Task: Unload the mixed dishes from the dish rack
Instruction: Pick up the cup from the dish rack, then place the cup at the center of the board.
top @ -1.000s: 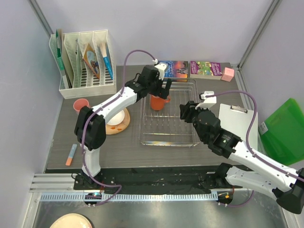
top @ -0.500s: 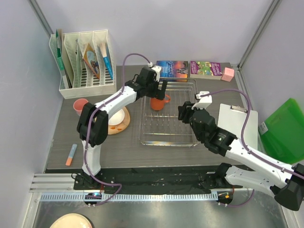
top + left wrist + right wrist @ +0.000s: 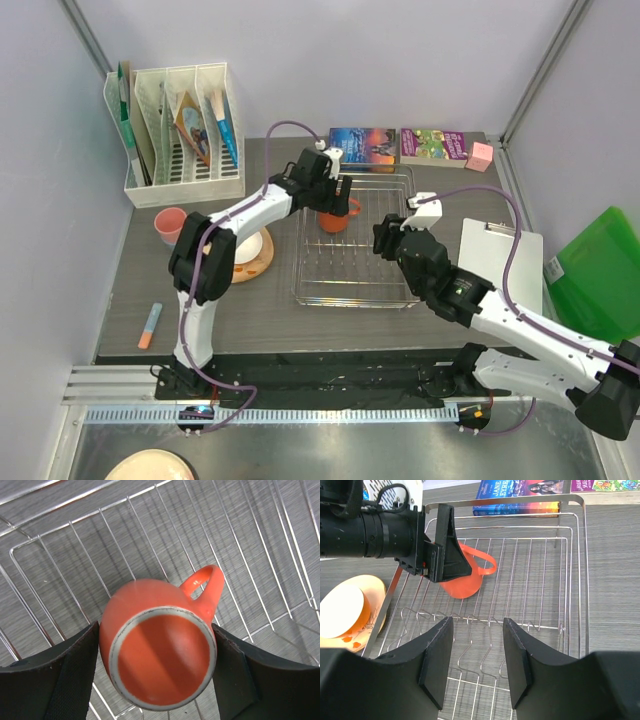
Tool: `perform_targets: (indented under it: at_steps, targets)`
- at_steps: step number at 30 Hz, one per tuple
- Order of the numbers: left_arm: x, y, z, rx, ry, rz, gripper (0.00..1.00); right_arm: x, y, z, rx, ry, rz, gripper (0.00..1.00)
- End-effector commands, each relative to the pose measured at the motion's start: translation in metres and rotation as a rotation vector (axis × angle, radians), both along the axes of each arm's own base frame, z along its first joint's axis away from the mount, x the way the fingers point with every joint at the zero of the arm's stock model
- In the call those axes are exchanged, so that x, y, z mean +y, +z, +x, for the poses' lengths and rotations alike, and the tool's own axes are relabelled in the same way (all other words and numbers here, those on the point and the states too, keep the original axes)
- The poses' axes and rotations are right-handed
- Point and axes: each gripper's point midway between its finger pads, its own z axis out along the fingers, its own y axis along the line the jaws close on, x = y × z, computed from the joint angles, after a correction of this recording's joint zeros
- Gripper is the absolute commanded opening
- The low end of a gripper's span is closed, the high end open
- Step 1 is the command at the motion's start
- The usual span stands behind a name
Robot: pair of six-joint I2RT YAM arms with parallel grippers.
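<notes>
An orange mug point(image 3: 333, 223) stands upside down at the far left of the silver wire dish rack point(image 3: 355, 303). My left gripper point(image 3: 330, 210) is shut on the mug point(image 3: 160, 670), one dark finger point(image 3: 60, 680) pressed to each side and the handle pointing away. My right gripper point(image 3: 477, 665) hangs open over the rack's middle wires point(image 3: 560, 580) with nothing between its fingers. Left of the rack, an orange bowl with a white inside point(image 3: 245, 248) sits on a cream plate point(image 3: 264, 263). A pink cup point(image 3: 170, 222) stands further left.
A white file organiser point(image 3: 180, 130) stands at the back left. Two books point(image 3: 362, 148) point(image 3: 434, 146) and a pink block point(image 3: 481, 156) lie behind the rack. A white clipboard point(image 3: 500, 255) and a green folder point(image 3: 595, 275) are to the right. A marker point(image 3: 150, 325) lies front left.
My left gripper has come down around the orange mug and its jaws have closed onto it. My right arm has edged a little to the left over the rack.
</notes>
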Motion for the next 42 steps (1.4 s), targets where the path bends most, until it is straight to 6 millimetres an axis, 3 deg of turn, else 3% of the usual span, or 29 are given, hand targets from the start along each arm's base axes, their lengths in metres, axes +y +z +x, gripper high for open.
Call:
perform_targets:
  at_steps: [1, 7, 10, 14, 18, 20, 24, 25, 27, 28, 30, 31, 32, 34, 35, 38, 40, 41, 42]
  targets:
    - [-0.012, 0.005, -0.002, 0.008, -0.053, -0.044, 0.65, -0.002, 0.014, 0.004, -0.040, -0.031, 0.044, 0.50]
    - [-0.009, 0.019, -0.006, -0.010, -0.056, -0.050, 0.42, -0.003, 0.017, 0.003, -0.046, -0.034, 0.046, 0.49]
    - [-0.007, 0.047, -0.006, -0.067, -0.070, -0.064, 0.34, -0.005, 0.024, 0.004, -0.061, -0.041, 0.048, 0.49]
    - [-0.010, 0.103, -0.014, -0.158, -0.129, -0.124, 0.28, -0.011, 0.038, 0.004, -0.088, -0.053, 0.049, 0.49]
    - [-0.012, 0.172, -0.027, -0.253, -0.153, -0.232, 0.22, -0.024, 0.062, 0.002, -0.138, -0.098, 0.071, 0.49]
    - [-0.015, 0.192, -0.034, -0.262, -0.164, -0.285, 0.19, -0.033, 0.073, -0.001, -0.162, -0.129, 0.089, 0.49]
    - [-0.018, 0.224, -0.048, -0.270, -0.174, -0.384, 0.00, -0.052, 0.082, -0.004, -0.187, -0.216, 0.140, 0.49]
    - [-0.019, 0.239, -0.051, -0.300, -0.182, -0.422, 0.00, -0.059, 0.081, -0.005, -0.189, -0.248, 0.148, 0.48]
    - [-0.023, 0.241, -0.062, -0.251, -0.207, -0.500, 0.00, -0.064, 0.080, -0.006, -0.193, -0.273, 0.167, 0.48]
    - [-0.025, 0.257, -0.064, -0.275, -0.228, -0.566, 0.00, -0.066, 0.075, -0.006, -0.188, -0.284, 0.162, 0.48]
    - [-0.026, 0.259, -0.071, -0.169, -0.237, -0.692, 0.00, -0.067, 0.074, -0.007, -0.191, -0.287, 0.180, 0.52]
    - [-0.028, 0.276, -0.071, -0.196, -0.262, -0.770, 0.00, -0.063, 0.071, -0.007, -0.186, -0.266, 0.179, 0.56]
    - [-0.026, 0.274, -0.076, -0.078, -0.262, -0.867, 0.00, -0.061, 0.071, -0.008, -0.186, -0.252, 0.190, 0.65]
    - [-0.024, 0.275, -0.075, -0.003, -0.268, -0.969, 0.00, -0.052, 0.069, -0.008, -0.180, -0.203, 0.181, 0.73]
    - [-0.021, 0.292, -0.081, 0.030, -0.307, -1.088, 0.00, -0.044, 0.069, -0.009, -0.173, -0.151, 0.178, 0.79]
    - [-0.014, 0.310, -0.087, 0.014, -0.387, -1.246, 0.00, -0.034, 0.071, -0.012, -0.178, -0.087, 0.188, 0.84]
    - [-0.008, 0.314, -0.090, 0.101, -0.394, -1.332, 0.00, -0.034, 0.071, -0.013, -0.182, -0.081, 0.192, 0.84]
    - [-0.010, 0.306, -0.087, 0.133, -0.394, -1.352, 0.00, -0.035, 0.071, -0.013, -0.185, -0.082, 0.191, 0.84]
    - [-0.005, 0.316, -0.094, 0.144, -0.431, -1.408, 0.00, -0.035, 0.077, -0.014, -0.205, -0.079, 0.215, 0.84]
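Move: The orange cup sits mouth-down in the rack's far left part, already between the left fingers, its middle within a couple of centimetres of the hand. From that hand the plate with the white bowl lies about 23 cm left and 8 cm back, the pink-and-blue cup stack some 36 cm left and 4 cm back, the blue book 14 cm ahead and 6 cm right. From the right hand the orange cup is roughly 13 cm ahead, 12 cm left and 13 cm below. The orange cup stays pinched in the left hand, which lifts it about 22 cm up out of the rack, drifting some 5 cm back, then rolls it by roughly 60 degrees at the top until the fingers point right and level. Meanwhile the empty right hand rises about 5 cm and backs off rightward, tilting up slightly and opening wider. ##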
